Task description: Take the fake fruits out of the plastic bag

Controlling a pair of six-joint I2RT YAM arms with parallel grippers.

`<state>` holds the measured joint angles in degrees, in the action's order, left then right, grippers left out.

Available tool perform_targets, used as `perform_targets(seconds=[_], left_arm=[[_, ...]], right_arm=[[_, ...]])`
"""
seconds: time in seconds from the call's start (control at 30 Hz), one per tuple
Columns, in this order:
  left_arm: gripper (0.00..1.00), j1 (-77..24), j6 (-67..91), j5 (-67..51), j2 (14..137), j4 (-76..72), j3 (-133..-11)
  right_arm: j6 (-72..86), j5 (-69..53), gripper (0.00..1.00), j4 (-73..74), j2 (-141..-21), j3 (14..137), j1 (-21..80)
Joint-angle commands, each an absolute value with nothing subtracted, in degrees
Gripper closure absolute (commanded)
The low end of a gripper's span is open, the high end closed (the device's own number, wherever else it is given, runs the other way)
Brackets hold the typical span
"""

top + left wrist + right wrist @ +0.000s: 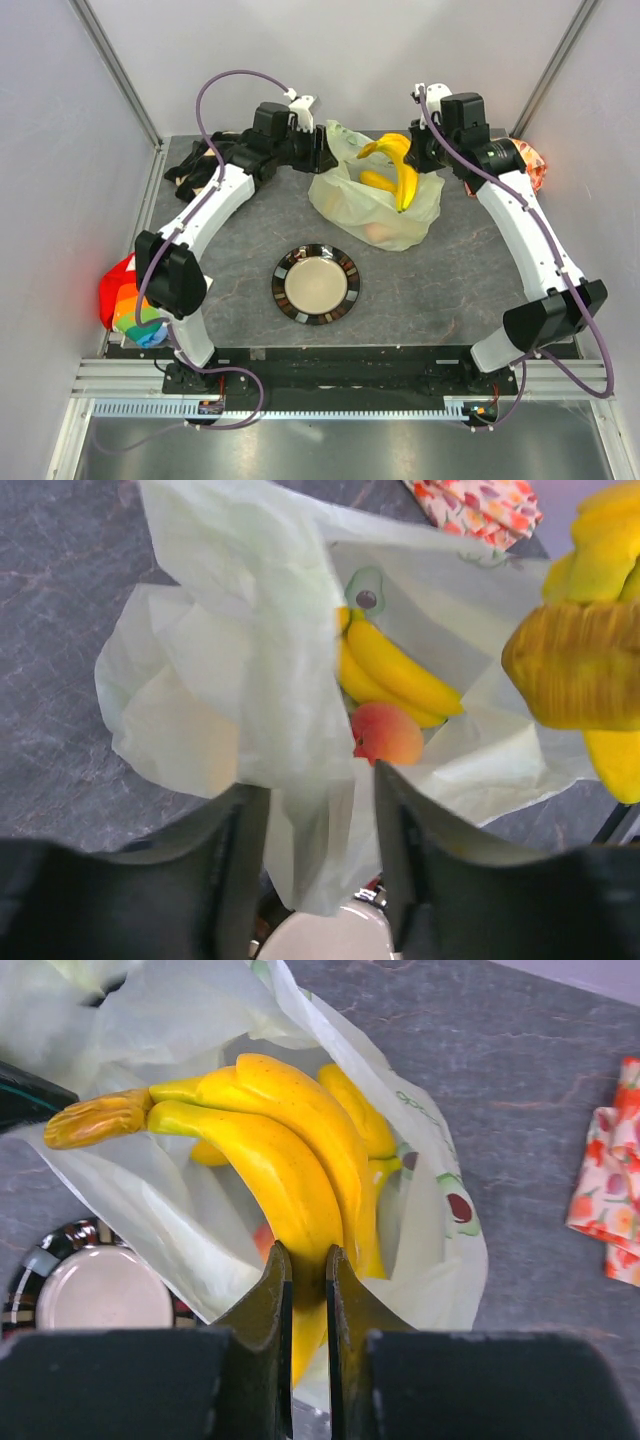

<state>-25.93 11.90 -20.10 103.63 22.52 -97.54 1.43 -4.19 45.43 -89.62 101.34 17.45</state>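
Note:
The plastic bag point(375, 215) lies crumpled and open at the back middle of the table. My right gripper point(308, 1270) is shut on a yellow banana bunch point(290, 1150), which is lifted above the bag's mouth point(397, 165). Inside the bag point(240, 680) lie a second banana bunch point(395, 675) and a small orange-pink peach point(388, 732). My left gripper point(315, 790) is at the bag's left edge, jaws standing apart, with a fold of bag film hanging loosely between the fingers. In the top view it sits by the bag's handle point(322, 152).
A dark-rimmed round plate point(316, 283) sits in front of the bag. A black cloth point(195, 165) lies at the back left, an orange patterned cloth point(532, 165) at the back right, and a multicoloured bundle point(125, 300) hangs over the left edge.

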Motion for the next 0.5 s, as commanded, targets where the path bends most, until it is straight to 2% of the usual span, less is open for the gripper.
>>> perform_targets(seconds=[0.0, 0.03, 0.13, 0.27, 0.47], left_arm=[[0.40, -25.6, 12.5, -22.6, 102.0, 20.6, -101.3], [0.34, -25.1, 12.5, -23.4, 101.0, 20.5, -101.0], [0.27, -22.7, 13.4, -25.5, 95.7, 21.2, -99.8], [0.23, -17.0, 13.0, -22.4, 87.8, 24.1, -97.7], [0.19, -10.9, 4.0, -21.5, 76.3, 24.9, -89.3]], right_arm=[[-4.8, -5.9, 1.00, 44.1, -86.1, 99.7, 17.5], [-5.3, -8.8, 1.00, 43.1, -84.2, 99.3, 17.7], [-8.3, -14.6, 1.00, 39.7, -80.7, 97.7, 21.5], [-14.5, -17.3, 1.00, 41.2, -78.7, 96.2, 34.1], [-20.6, -18.4, 1.00, 41.7, -82.3, 91.9, 45.9]])
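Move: High over the bag's right side, the right hand already holds the bunch of bananas. The plate lies about 16 cm back and 20 cm to its left, some 29 below; the plastic bag's middle is roughly 5 cm ahead, 7 left and 24 below. From the left hand, at the bag's left rim, the bag's middle is some 12 cm right, 1 ahead and 18 below, the plate 19 back, straight in line and 24 below. Swinging the held bananas left and back from above the bag towards the plate, the right hand covers some 20 cm at nearly constant height, turning about 45 degrees counter-clockwise with its grip kept shut. The left hand spreads its half-open fingers wider and comes free of the bag rim, first rising a little, then sweeping up and left, away from the bag, about 18 cm. ##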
